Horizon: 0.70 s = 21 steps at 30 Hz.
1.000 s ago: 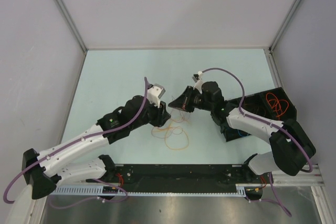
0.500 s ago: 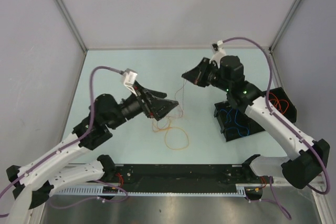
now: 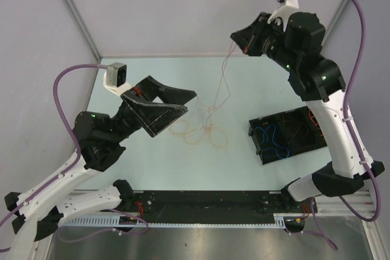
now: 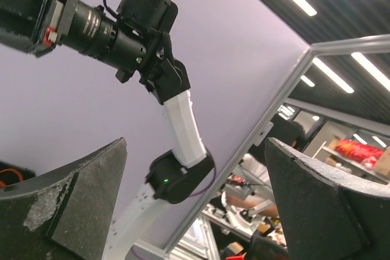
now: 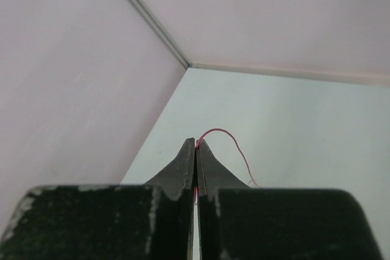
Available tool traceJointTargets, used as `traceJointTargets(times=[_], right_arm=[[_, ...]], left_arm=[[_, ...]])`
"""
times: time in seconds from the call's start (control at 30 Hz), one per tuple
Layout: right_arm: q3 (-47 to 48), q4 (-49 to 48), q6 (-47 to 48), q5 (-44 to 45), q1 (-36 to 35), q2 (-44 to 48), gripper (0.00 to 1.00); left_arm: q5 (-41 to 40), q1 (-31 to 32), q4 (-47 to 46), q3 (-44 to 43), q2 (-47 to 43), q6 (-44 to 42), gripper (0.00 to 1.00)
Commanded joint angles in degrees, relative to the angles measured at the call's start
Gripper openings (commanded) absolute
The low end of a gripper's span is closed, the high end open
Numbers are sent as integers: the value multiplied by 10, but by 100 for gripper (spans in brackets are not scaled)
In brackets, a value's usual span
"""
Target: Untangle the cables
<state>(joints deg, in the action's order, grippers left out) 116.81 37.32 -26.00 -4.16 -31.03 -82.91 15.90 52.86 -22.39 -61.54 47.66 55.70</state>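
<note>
In the top view a loose tangle of orange and pale cables (image 3: 198, 131) lies on the table's middle. A thin red cable (image 3: 223, 77) rises from it to my right gripper (image 3: 234, 36), which is high near the back wall and shut on the strand's end. The right wrist view shows the jaws of my right gripper (image 5: 195, 143) pressed together with the red cable (image 5: 230, 137) arching out from between the tips. My left gripper (image 3: 187, 102) hovers left of the tangle, lifted and wide open. In the left wrist view the left gripper (image 4: 196, 144) holds nothing.
A black bin (image 3: 253, 132) stands at the right of the table, with blue cables (image 3: 272, 139) and orange cables (image 3: 317, 119) inside. Grey walls close in the left, back and right. The right arm (image 4: 183, 120) fills part of the left wrist view.
My left gripper has opened and lifted away from the tangle. My right gripper has climbed up and back with the red cable, drawing the strand up out of the pile.
</note>
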Motion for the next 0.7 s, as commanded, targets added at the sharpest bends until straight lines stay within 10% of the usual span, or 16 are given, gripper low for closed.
traceJointTargets(times=[0.0, 0.27, 0.67], right_arm=[[105, 85, 42, 35, 16, -38, 0], [300, 102, 40, 20, 26, -93, 0], [226, 61, 32, -13, 25, -67, 0]], left_arm=[[1, 2, -78, -8, -9, 40, 100], [-6, 2, -121, -7, 1, 59, 99], [-27, 2, -158, 21, 0, 58, 99]])
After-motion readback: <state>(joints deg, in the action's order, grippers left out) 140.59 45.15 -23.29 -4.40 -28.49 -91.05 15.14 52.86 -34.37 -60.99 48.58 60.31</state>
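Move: The orange cable that the held red cable trails into lies low, near the table: about 12 cm to the right hand's left, level with it fore and aft, and roughly 49 cm below. The black box is centred some 29 cm to that hand's right and 1 cm nearer the base, equally low. From the left hand, the orange cable is about 23 cm ahead, 3 cm to the right and 54 cm down. The red cable, still pinched in the shut right gripper, is drawn on upward about 9 cm high above the orange one, drifting some 3 cm right while the fingers tip up about 10 degrees, before the hand sinks back a centimetre or so. The wide-open, empty left hand eases up about 3 cm and a little left, its fingers tipping slightly up. ##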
